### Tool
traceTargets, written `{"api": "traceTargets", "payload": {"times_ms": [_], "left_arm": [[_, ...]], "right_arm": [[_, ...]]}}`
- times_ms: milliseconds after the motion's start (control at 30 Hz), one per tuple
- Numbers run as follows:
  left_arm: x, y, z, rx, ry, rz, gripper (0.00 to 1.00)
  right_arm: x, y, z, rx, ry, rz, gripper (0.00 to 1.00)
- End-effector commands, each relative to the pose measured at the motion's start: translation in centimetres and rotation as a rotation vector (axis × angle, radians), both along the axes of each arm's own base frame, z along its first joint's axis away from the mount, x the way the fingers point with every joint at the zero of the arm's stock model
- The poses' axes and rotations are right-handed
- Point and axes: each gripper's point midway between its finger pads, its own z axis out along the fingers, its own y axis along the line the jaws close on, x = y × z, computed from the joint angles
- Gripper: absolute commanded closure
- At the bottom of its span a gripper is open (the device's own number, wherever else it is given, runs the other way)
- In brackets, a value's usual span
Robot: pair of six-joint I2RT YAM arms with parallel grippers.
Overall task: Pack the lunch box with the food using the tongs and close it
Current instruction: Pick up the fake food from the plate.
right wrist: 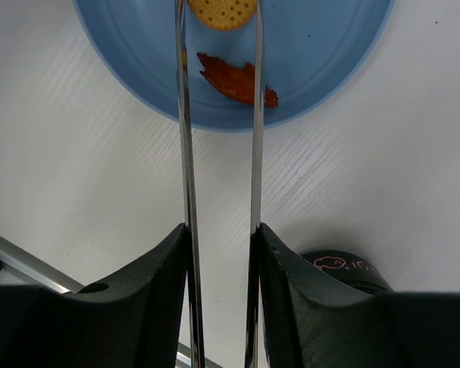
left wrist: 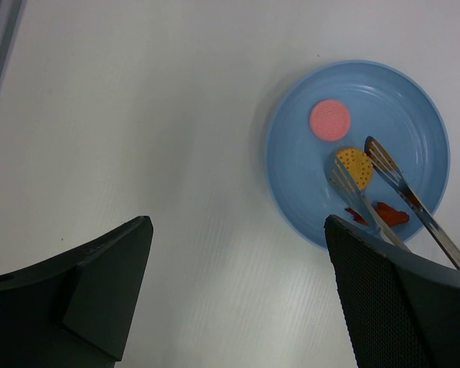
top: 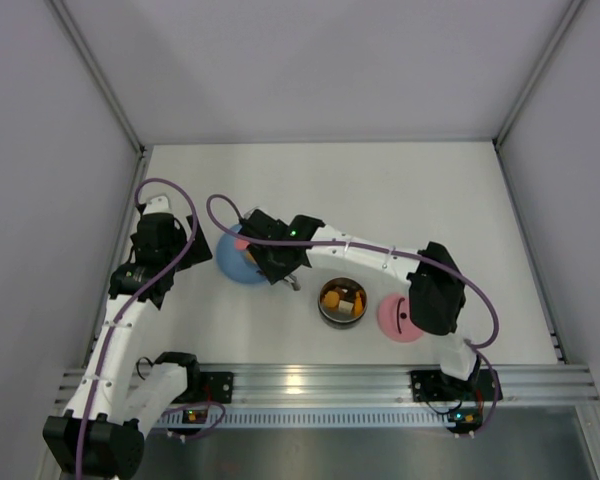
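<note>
The tongs (right wrist: 185,138) are pinched between my right gripper's (right wrist: 221,230) fingers, which are shut on both slim arms. Their tips reach over the blue plate (right wrist: 330,46) and straddle a round yellow cracker (right wrist: 222,11); an orange-red piece (right wrist: 238,80) lies beside them. In the left wrist view a pink round piece (left wrist: 330,120) also rests on the plate (left wrist: 399,100). The steel lunch box (top: 342,300) holds several food pieces, and its pink lid (top: 400,318) lies flat to its right. My left gripper (left wrist: 238,222) hangs open over bare table, left of the plate.
A dark round object with pink markings (right wrist: 345,268) shows just behind my right finger. Grey walls enclose the white table on three sides. An aluminium rail (top: 310,380) runs along the near edge.
</note>
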Motion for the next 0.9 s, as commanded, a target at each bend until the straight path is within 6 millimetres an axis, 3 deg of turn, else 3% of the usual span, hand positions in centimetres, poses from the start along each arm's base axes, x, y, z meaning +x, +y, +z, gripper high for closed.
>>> {"api": "traceTargets", "payload": {"times_ms": [0,167,433,667,867], "left_arm": [[0.2,0.1,0.2,0.01,-0.015,-0.001,0.01],[0.3,0.1,0.3,0.008,-0.018,0.0,0.01],[0.2,0.0,0.3,0.007,-0.018,-0.001,0.01],[0.2,0.0,0.2,0.008,-0.017,-0.004,0.01],[0.2,-0.1,0.2,0.006,-0.016,-0.007,0.01]], "right_arm": [[-0.3,1.1,0.7,0.042,-0.03,0.009,0.68],[-0.1,0.6,3.0,0.07,-0.065,0.001,0.72],[-0.1,-0.7,8.6,0.155,-0.131,-0.011,0.73],[-0.6,-2.7,11.4,0.18,-0.163,-0.024,0.72],[-2.7,-7.1,13.3,0.198,-0.165,-0.055,0.73]]}}
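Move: Held in the right gripper, the tongs already reach forward and left to straddle the yellow waffle, which lies about 9 cm ahead of that hand, 7 cm to its left and 12 cm below. The red shrimp is nearer, some 4 cm ahead and 3 cm left; the pink disc is about 12 cm ahead and 10 cm left; the lunch box is 4 cm back and 14 cm right. From the left gripper, the waffle is roughly 15 cm right, 5 cm ahead and 18 cm below. Keep the right gripper on the tongs and squeeze a little harder so their tips pinch the yellow waffle, with the hand settling barely half a centimetre. Then lift about 11 cm off the plate, swinging the fingers outward some 10 degrees, and near the top start off to the right by about 5 cm. ##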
